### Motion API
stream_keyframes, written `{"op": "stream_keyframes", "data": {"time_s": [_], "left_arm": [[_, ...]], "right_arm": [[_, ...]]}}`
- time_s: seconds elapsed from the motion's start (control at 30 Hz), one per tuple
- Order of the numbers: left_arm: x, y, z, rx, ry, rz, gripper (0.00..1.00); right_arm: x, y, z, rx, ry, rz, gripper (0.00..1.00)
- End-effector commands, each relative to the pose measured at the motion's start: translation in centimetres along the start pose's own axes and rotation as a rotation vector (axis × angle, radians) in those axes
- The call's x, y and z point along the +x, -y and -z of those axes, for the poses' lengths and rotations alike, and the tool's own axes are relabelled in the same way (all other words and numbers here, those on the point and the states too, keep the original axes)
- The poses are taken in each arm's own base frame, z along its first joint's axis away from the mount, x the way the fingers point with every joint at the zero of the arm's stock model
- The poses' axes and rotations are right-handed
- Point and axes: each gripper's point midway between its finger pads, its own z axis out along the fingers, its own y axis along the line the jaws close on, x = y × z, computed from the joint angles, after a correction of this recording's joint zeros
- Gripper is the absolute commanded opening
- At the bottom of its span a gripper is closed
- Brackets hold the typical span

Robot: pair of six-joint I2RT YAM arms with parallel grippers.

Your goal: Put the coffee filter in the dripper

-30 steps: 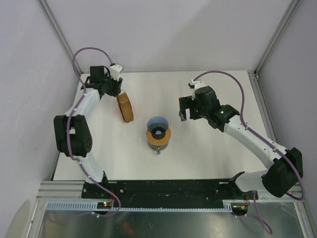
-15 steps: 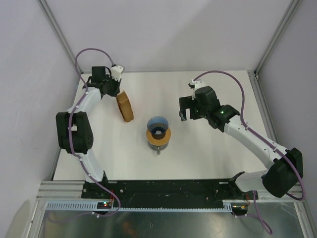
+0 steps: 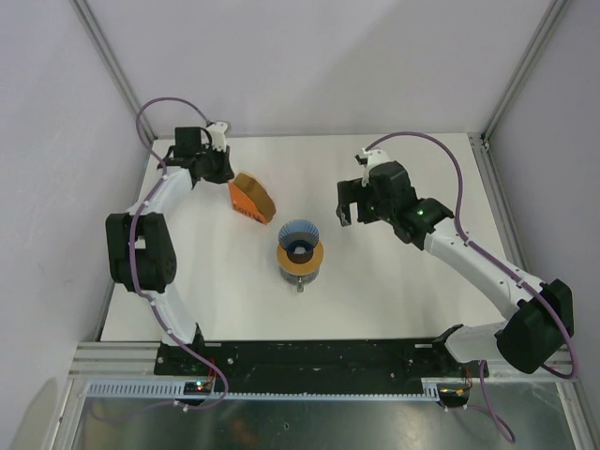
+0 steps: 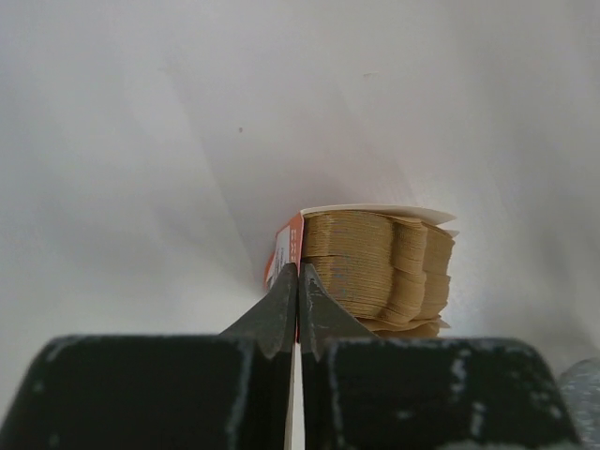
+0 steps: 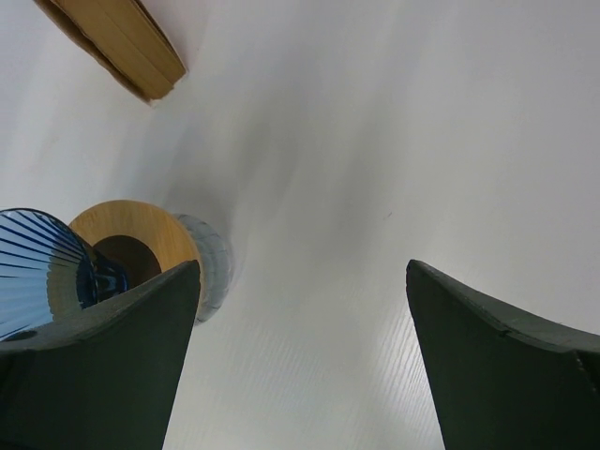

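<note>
The dripper (image 3: 299,242), a blue ribbed cone on an orange-brown collar, stands mid-table. It also shows at the left of the right wrist view as the dripper (image 5: 141,234). Up and left of it lies the orange-brown packet (image 3: 251,200), tilted with its face up. My left gripper (image 3: 228,178) is shut on the packet's thin side wall (image 4: 286,246). The left gripper (image 4: 298,272) has its jaws pressed together. Right beside them sits a stack of tan coffee filters (image 4: 375,262) inside the packet. My right gripper (image 3: 352,217) hangs open to the right of the dripper. The right gripper (image 5: 300,281) holds nothing.
White tabletop (image 3: 394,281) bounded by grey walls and a frame post at the back right (image 3: 483,141). The packet's end (image 5: 117,37) shows at the top left of the right wrist view. Both arm bases sit on the black rail at the near edge.
The left gripper has closed. The packet, which stood on edge, has tipped and swung right, showing its orange face. The right arm has not moved.
</note>
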Motion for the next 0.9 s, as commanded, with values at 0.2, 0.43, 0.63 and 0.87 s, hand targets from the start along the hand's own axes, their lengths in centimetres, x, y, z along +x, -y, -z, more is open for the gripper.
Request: {"op": "stream_keyframes", "data": {"time_s": [0.2,0.43,0.63,0.87], "left_arm": [[-6.1,9.0,2.7,0.131,0.122,0.105,0.00],[-8.5,13.8,3.5,0.203,0.163,0.077,0.00],[-12.3,17.0,5.0,0.246,0.240,0.029,0.00],[-15.3,22.2,7.4,0.352,0.294,-0.036,0.00]], "right_arm": [[-4.6,-1.0,3.2,-0.123,0.176,0.060,0.96],[-5.9,-1.5,5.0,-0.169,0.231,0.095,0.97],[-6.4,-1.6,6.2,-0.177,0.261,0.107,0.97],[-5.8,-1.5,7.5,-0.190,0.255,0.219,0.97]]}}
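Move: The left hand already pinches the filter box by its upper edge, the box's middle about 5 cm right, 5 cm below and 2 cm back of its fingertips. It carries the box towards the space beyond the dripper, which stands roughly 17 cm right, 17 cm back and 4 cm below. From the open, empty right hand the box lies about 24 cm left, 14 cm ahead and 12 cm lower; the dripper is some 12 cm left, 1 cm back and 11 cm lower. Keeping its shut pinch on the filter box edge, the left hand sweeps about 17 cm to the right towards the right gripper, first nearly level, then climbing some 12 cm, easing slightly back and rolling its left side down. The right hand rises about 7 cm with fingers wide open and touching nothing, tipping them upward by some 15 degrees and turning a little counter-clockwise. ##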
